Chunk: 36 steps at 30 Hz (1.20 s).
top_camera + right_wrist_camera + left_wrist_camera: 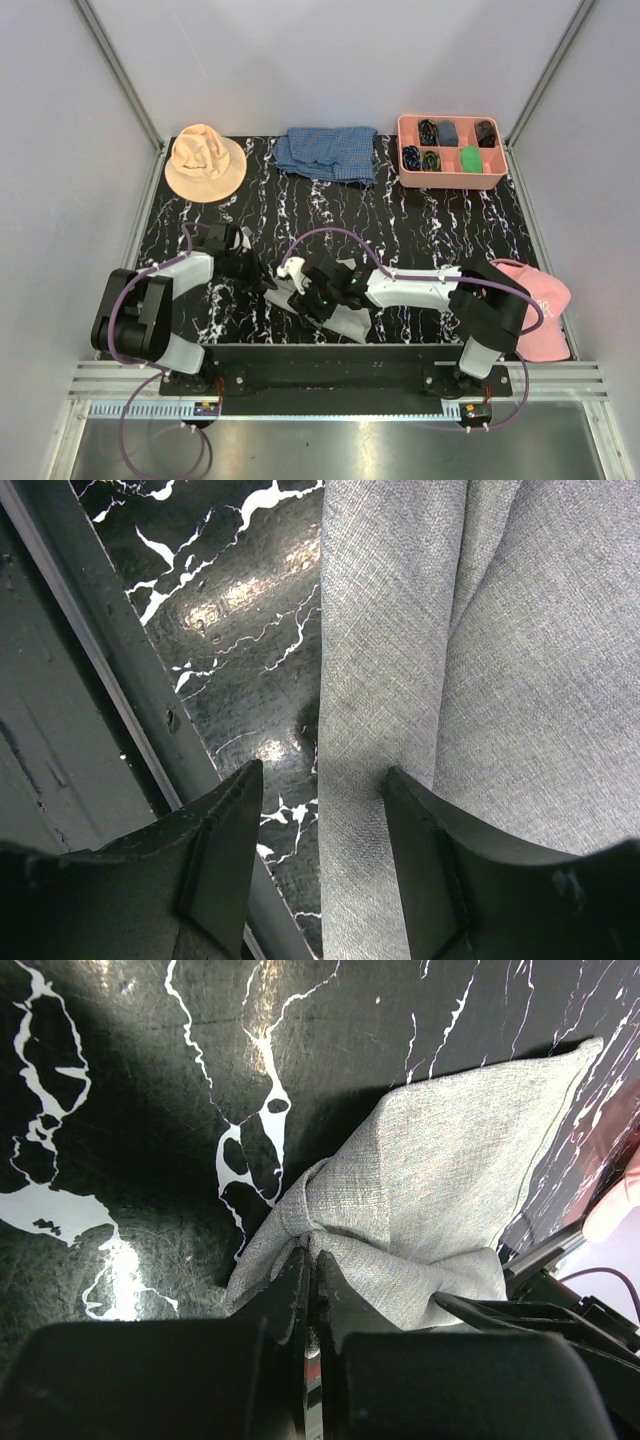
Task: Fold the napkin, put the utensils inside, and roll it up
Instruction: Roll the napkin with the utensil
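Note:
The light-grey napkin (348, 322) lies bunched near the table's front edge, between the two arms. In the left wrist view my left gripper (308, 1252) is shut on a gathered fold of the napkin (440, 1180), and the cloth fans out beyond the pinch. From above, the left gripper (268, 283) sits at the napkin's left end. My right gripper (323, 778) is open and straddles the napkin's (480, 630) folded front edge. Its right fingertip (400, 790) rests on the cloth and its left one is over bare table. The right gripper (314, 300) covers much of the cloth from above. The utensils are out of view.
A peach bucket hat (204, 160), a blue checked cloth (328, 153) and a pink compartment tray (452, 182) line the back of the table. A pink cap (545, 305) lies at the front right. The table's metal front rail (110, 660) runs close beside the right gripper.

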Motion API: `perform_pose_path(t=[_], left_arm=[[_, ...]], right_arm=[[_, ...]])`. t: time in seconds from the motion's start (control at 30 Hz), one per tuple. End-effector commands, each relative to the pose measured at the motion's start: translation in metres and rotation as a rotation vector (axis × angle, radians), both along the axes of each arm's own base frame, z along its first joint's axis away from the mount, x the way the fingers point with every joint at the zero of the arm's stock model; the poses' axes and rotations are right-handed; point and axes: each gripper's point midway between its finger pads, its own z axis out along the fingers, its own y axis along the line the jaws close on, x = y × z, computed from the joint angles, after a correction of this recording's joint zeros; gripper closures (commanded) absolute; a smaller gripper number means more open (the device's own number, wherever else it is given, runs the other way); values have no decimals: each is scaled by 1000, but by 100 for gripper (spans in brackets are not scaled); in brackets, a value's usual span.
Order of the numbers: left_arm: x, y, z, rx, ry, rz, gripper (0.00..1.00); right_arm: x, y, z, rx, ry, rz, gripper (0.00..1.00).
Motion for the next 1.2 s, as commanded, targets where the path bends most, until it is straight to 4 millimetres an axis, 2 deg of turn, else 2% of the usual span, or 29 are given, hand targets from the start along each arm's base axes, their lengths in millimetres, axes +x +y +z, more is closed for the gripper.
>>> perform_pose_path(t=[0.0,0.27,0.47,0.53,0.6,0.63,0.67,0.73,0.8,0.83,0.9,0.93,1.0,1.03,1.17], left_arm=[[8,0,2,15,-21,-14,100],[14,-3,13,-5,-50,-12,100],[18,-5,21,-19,-70,-13,97],[18,-5,23,-25,-72,-13,93],[20,-5,27,-26,-90,-13,79],[21,-4,29,-21,-94,-10,72],[24,-1,34,-20,-114,1,56],[27,4,39,-12,-135,16,44],[30,10,46,2,-169,36,33],[30,11,48,9,-177,42,32],[30,15,52,27,-201,56,30],[29,17,53,33,-205,60,29],[27,20,55,48,-227,69,29],[26,21,56,53,-233,72,29],[19,26,61,70,-275,78,30]], right_arm=[[2,1,-15,-36,-18,4,41],[13,-19,-51,-174,-32,-89,49],[22,-26,-66,-248,-67,-146,58],[25,-27,-69,-269,-72,-153,72],[25,-26,-73,-282,-67,-145,87],[23,-25,-71,-275,-60,-132,90],[22,-24,-67,-262,-59,-124,93],[15,-18,-62,-223,-34,-85,99],[14,-14,-51,-166,-5,-70,100],[6,-6,-44,-112,53,-29,100],[9,-2,-33,-49,115,-20,100],[2,3,-28,-3,175,16,100],[9,5,-19,50,221,18,100],[3,9,-13,90,271,51,100],[9,10,-1,176,407,70,100]])
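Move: The near rolled edge of the napkin, where the right fingers will shut, lies about 2 cm ahead of the right hand and some 3 cm below; the roll's left end is roughly 7 cm ahead and 11 cm left of that hand, its right end about 2 cm back and 9 cm right. The flat part of the napkin spreads some 8 cm ahead and 5 cm right. The left hand still pinches the left end, the right hand's spot lying 4 cm back and 10 cm to its right. The open right hand sinks about 2 cm as it slides some 3 cm forward onto the rolled near edge, shuts on it and pinches the cloth, then rises slightly while the wrist turns back by some 15 degrees, its fingertips swinging towards the base. The left hand keeps its pinch on the roll's left end while creeping about a centimetre forward, then opens wide, lets go and lifts about 5 cm clear, drifting a little left and forward as the wrist tips up. ##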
